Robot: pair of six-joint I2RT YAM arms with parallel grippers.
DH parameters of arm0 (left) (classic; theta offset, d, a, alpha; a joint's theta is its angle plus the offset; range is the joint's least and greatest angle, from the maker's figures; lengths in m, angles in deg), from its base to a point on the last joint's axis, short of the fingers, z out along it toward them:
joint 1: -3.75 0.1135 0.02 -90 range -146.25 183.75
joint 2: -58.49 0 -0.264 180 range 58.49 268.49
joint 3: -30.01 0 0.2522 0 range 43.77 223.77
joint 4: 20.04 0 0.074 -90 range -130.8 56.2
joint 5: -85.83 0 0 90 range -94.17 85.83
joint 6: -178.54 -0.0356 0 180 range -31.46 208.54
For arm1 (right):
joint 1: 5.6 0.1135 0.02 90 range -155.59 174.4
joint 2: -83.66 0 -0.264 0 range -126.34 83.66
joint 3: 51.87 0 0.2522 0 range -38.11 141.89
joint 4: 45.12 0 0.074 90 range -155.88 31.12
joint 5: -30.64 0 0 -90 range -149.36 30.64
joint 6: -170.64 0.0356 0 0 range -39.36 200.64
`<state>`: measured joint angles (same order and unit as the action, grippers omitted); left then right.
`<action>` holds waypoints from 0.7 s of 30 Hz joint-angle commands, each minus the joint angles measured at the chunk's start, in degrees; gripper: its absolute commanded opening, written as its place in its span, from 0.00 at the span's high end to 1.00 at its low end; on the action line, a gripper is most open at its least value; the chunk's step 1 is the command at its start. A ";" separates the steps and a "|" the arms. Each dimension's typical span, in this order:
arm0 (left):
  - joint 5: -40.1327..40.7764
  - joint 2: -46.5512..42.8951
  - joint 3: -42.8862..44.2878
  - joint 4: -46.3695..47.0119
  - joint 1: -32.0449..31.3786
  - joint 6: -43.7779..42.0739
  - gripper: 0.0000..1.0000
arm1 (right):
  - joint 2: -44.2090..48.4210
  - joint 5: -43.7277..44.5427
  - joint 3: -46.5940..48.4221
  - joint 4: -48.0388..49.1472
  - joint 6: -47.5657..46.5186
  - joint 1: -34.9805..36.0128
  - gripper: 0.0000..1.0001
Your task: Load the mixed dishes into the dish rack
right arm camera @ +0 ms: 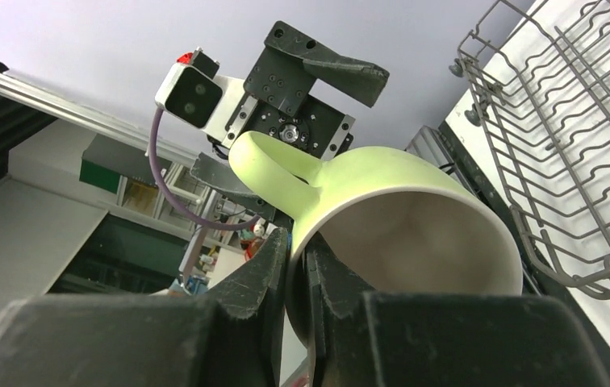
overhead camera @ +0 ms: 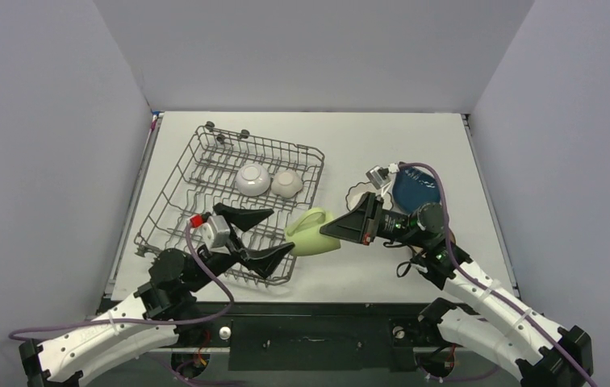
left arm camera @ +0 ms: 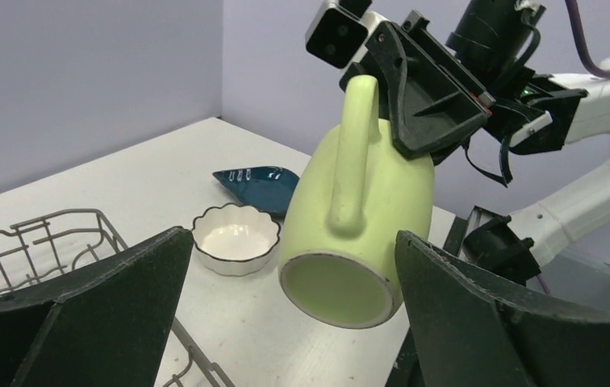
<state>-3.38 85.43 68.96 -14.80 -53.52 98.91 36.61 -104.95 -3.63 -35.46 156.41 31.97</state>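
Note:
A light green mug (overhead camera: 311,234) hangs on its side above the table, just right of the dish rack (overhead camera: 229,193). My right gripper (overhead camera: 342,230) is shut on its rim, one finger inside and one outside (right arm camera: 298,250). The mug's (left arm camera: 366,201) base faces my left gripper (overhead camera: 283,230), which stands open with the mug just beyond its fingertips (left arm camera: 487,322). Two white bowls (overhead camera: 252,179) (overhead camera: 286,184) sit in the rack. On the table lie a white scalloped bowl (left arm camera: 236,238) and a dark blue dish (left arm camera: 257,184).
The scalloped bowl (overhead camera: 358,193) and blue dish (overhead camera: 415,189) lie behind my right arm, partly hidden by it. Grey walls close in the table on three sides. The rack's near right corner (right arm camera: 560,161) is close to the mug.

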 commanded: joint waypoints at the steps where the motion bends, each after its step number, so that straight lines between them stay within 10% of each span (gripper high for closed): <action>1: -4.73 0.29 1.35 -2.45 0.15 -1.64 0.04 | -0.37 -2.36 2.80 10.13 2.94 0.81 1.00; 21: -17.20 6.03 -0.19 12.03 0.15 1.79 0.03 | -5.54 -1.64 1.90 24.39 10.09 4.64 1.00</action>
<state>-19.70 91.38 68.52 -7.71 -53.52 99.35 31.48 -107.44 -3.63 -20.97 165.05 35.88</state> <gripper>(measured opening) 0.966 0.073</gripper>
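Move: The green mug, held by the right hand, hangs about 8 cm to the right of the open left gripper, level with it fore and aft and some 3 cm higher. From the right hand the left gripper is roughly 11 cm to the left and 2 cm lower, neither ahead nor back. In the rack, the smaller white bowl lies about 19 cm ahead and 1 cm to the right of the left hand, the larger one 20 cm ahead and 7 cm to its left, both some 17 cm below. The mug's foot end is brought in between the left hand's spread fingers from both sides: the left hand slides back and to its right, about 5 cm in all, turning some 15 degrees clockwise and staying wide open. The right hand, still pinching the mug by its rim, rises and draws back about 2 cm each, with a little travel left towards the left gripper. ##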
